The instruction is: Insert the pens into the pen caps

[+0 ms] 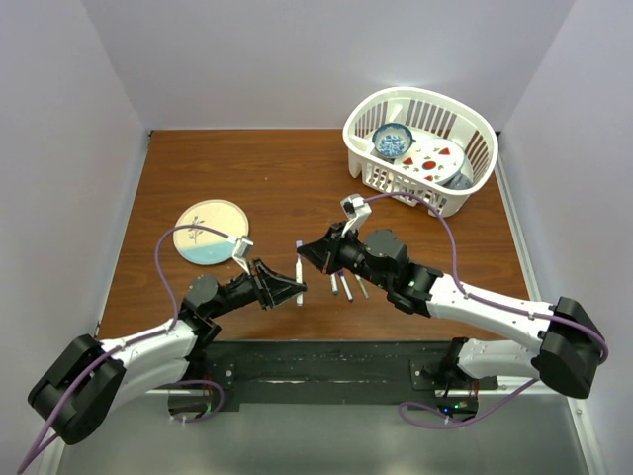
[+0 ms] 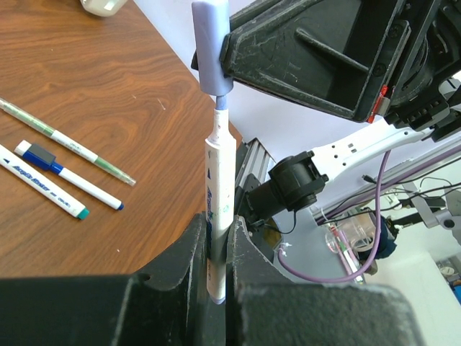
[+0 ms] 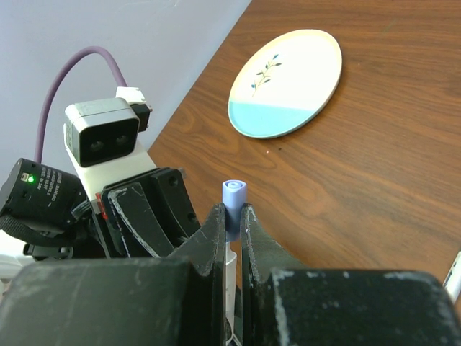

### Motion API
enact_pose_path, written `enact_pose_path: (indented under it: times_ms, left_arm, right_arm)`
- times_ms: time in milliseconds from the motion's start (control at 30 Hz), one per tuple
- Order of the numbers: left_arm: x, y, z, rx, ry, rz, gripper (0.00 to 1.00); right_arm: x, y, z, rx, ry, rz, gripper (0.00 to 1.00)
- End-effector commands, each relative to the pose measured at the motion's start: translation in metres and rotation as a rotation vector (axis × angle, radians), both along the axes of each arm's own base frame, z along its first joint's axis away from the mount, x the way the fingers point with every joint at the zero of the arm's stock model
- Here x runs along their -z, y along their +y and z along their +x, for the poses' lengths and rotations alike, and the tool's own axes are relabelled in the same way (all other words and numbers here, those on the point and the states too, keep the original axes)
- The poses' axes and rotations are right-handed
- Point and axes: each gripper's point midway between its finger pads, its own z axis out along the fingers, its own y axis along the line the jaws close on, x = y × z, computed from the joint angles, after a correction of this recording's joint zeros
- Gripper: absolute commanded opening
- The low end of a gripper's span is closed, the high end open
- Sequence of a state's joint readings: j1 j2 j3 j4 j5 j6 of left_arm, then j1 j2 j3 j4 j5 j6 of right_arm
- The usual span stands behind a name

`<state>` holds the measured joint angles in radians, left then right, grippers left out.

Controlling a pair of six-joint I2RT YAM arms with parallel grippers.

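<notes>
My left gripper (image 2: 216,252) is shut on a white pen (image 2: 218,187), held upright above the table near its front edge. A lavender pen cap (image 2: 211,50) sits over the pen's tip, and a short stretch of the bluish neck still shows below it. My right gripper (image 3: 230,220) is shut on that cap (image 3: 233,198), with the white barrel (image 3: 230,263) showing between its fingers underneath. From above, the two grippers meet at the pen (image 1: 299,269), left gripper (image 1: 294,289) low and right gripper (image 1: 303,249) at the cap.
Three more pens (image 1: 348,285) lie on the wood just right of the grippers, also seen in the left wrist view as pens (image 2: 68,176). A cream and light-blue plate (image 1: 211,233) lies to the left. A white basket (image 1: 420,188) with dishes stands at the back right.
</notes>
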<state>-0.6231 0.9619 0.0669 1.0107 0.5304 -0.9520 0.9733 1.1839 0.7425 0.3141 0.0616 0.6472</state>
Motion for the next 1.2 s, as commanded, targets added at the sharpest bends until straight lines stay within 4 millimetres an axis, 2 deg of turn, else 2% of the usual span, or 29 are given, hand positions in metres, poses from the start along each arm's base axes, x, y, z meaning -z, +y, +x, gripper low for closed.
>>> enact_pose_path:
  times_ms: [0, 133, 367, 500, 600, 667, 700, 733, 833, 1033, 1067, 1167]
  left_arm:
    - [-0.016, 0.001, 0.001, -0.011, -0.062, -0.048, 0.00]
    - [-0.016, 0.001, 0.003, -0.016, -0.061, -0.049, 0.00]
    - [-0.017, 0.001, 0.004, -0.026, -0.065, -0.051, 0.00]
    - [-0.016, 0.003, 0.010, -0.056, -0.070, -0.036, 0.00]
    - [-0.017, 0.005, 0.018, -0.102, -0.077, -0.015, 0.00]
    - [-0.023, 0.007, 0.019, -0.119, -0.094, -0.021, 0.00]
    - [-0.023, 0.008, 0.021, -0.126, -0.099, -0.014, 0.00]
    - [-0.025, 0.008, 0.021, -0.128, -0.106, -0.014, 0.00]
    - [-0.030, 0.008, 0.020, -0.127, -0.128, -0.004, 0.00]
    - [-0.031, 0.010, 0.012, -0.106, -0.149, 0.002, 0.00]
    - [-0.034, 0.011, 0.010, -0.103, -0.159, -0.003, 0.00]
    - [-0.035, 0.011, 0.003, -0.077, -0.180, -0.010, 0.00]
  right_arm:
    - [-0.025, 0.003, -0.005, -0.009, -0.029, 0.064, 0.00]
    - [-0.012, 0.008, -0.017, -0.029, 0.003, 0.059, 0.00]
    - [0.044, 0.001, -0.034, 0.006, 0.079, -0.071, 0.00]
    - [0.058, 0.004, -0.048, -0.001, 0.078, -0.131, 0.00]
    - [0.067, 0.005, -0.057, 0.010, 0.096, -0.178, 0.11]
    - [0.063, 0.009, -0.064, -0.001, 0.095, -0.185, 0.16]
    - [0.061, 0.011, -0.066, -0.006, 0.100, -0.175, 0.21]
    - [0.055, 0.013, -0.067, -0.011, 0.099, -0.155, 0.31]
    - [0.038, 0.015, -0.066, -0.002, 0.103, -0.094, 0.44]
    - [-0.014, 0.015, -0.071, -0.060, 0.015, -0.041, 0.63]
    - [-0.019, 0.014, -0.071, -0.059, -0.001, -0.052, 0.67]
    - [-0.034, 0.006, -0.064, -0.032, -0.059, -0.087, 0.73]
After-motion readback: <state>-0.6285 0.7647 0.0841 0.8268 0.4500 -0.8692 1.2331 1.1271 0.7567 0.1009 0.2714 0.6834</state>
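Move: Near the pen tip the right fingers already pinch the lavender cap, with the slanting white pen's middle about 5 cm back and 5 cm below them, level sideways. For the left hand, which grips that pen low down, the cap sits some 6 cm ahead and 6 cm above, straight in line. On the table roughly 21 cm below the right hand lie the teal marker, 6 cm ahead and 7 cm right; the blue marker, 4 ahead, 10 right; and the green pen, 6 ahead, 13 right. Pressing the cap back and down along the pen, the right hand goes about 5 cm while the left keeps its grip and is pushed down some 2 cm. The right fingers then open wide, let go of the cap and back off another 4 cm towards the left gripper, lifting at the end; the left hand rises again past its starting height. ##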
